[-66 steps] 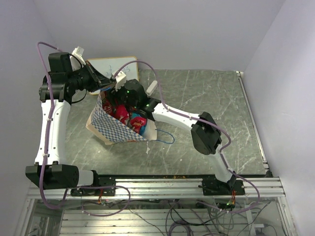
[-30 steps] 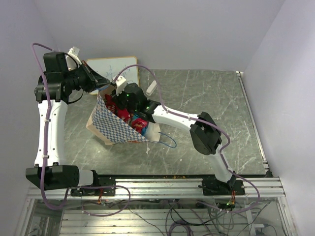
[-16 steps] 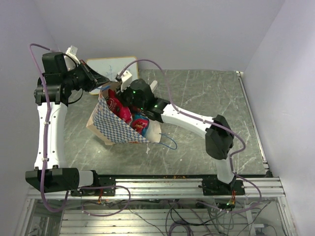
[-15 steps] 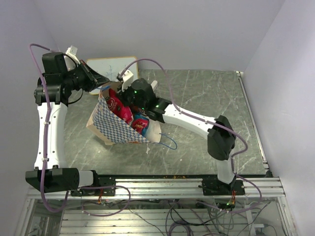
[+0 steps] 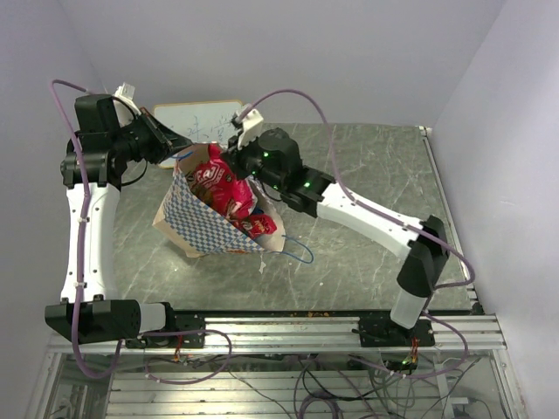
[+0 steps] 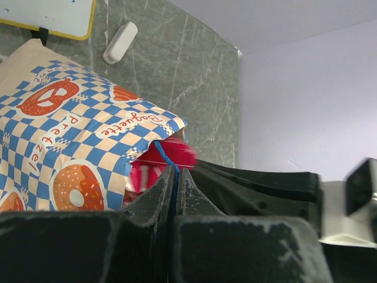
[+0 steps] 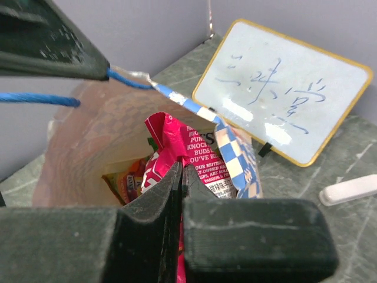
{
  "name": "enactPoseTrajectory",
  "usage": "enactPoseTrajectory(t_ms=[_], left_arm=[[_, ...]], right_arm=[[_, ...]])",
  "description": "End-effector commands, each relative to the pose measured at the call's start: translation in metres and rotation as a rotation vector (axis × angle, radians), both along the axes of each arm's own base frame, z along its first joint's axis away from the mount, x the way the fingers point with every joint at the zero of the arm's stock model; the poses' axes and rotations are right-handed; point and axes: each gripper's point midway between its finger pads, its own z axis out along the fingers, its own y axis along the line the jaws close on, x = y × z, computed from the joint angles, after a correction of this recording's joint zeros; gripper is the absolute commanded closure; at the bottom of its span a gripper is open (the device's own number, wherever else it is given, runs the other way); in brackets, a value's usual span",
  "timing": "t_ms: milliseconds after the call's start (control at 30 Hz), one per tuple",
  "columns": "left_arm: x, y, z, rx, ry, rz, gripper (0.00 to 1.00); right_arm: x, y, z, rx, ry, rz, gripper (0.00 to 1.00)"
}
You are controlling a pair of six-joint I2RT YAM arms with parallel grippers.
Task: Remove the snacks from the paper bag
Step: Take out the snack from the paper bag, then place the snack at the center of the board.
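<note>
The paper bag (image 5: 199,225), cream with blue-and-white checked sides, leans on the table with its mouth held up. My left gripper (image 5: 179,148) is shut on the bag's thin blue cord handle (image 6: 165,156) at the rim. My right gripper (image 5: 236,166) is shut on the top edge of the large pink-red snack packet (image 7: 203,159), which sticks halfway out of the bag's mouth (image 5: 220,188). Deeper inside the bag lies an orange packet (image 7: 125,184). The other snacks are hidden behind the pink-red one.
A white framed writing board (image 5: 196,117) leans against the back wall behind the bag. A small white oblong block (image 7: 351,188) lies on the table near it. The bag's second blue handle (image 5: 298,250) loops onto the grey marbled table (image 5: 367,192).
My right gripper has closed on the pink-red packet and lifted it up and to the right, partly out of the bag. The left gripper keeps its hold on the handle.
</note>
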Motion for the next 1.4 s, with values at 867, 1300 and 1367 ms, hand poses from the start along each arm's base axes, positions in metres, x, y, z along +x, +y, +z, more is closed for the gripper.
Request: enactPoseTrajectory(t_ms=[867,1300,1367], left_arm=[[0.008,0.008,-0.002,0.023,-0.014,0.026,0.93],[0.011,0.009,-0.002,0.038,-0.010,0.016,0.93],[0.010,0.010,-0.001,0.049,-0.015,0.018,0.93]], right_arm=[[0.028,-0.272,0.066,0.027,0.050,-0.619,1.00],[0.046,-0.312,-0.035,0.228,0.419,-0.612,1.00],[0.039,-0.341,-0.093,0.147,0.482,-0.604,0.97]])
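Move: Some 27 cm to the right of the right hand, 4 cm farther out and about 29 cm below, is the bare table where the red snack goes, pinched by its top corner and still partly in the paper bag. The paper bag's middle is about 16 cm below this hand, 4 cm left and 3 cm back; the white eraser lies 14 cm ahead, 9 cm right, 31 cm down. From the left hand the bare spot is roughly 35 cm right, 1 cm ahead, 33 cm below. Swinging the pinched red snack up and out of the paper bag, the right arm climbs about 14 cm while going right, then keeps right over the bag's rim, reaches slightly forward and sinks towards the bare table, ending some 29 cm right. The hand turns about 35 degrees clockwise and late on tips its fingers down; they stay shut. The left hand keeps holding the blue handle. ##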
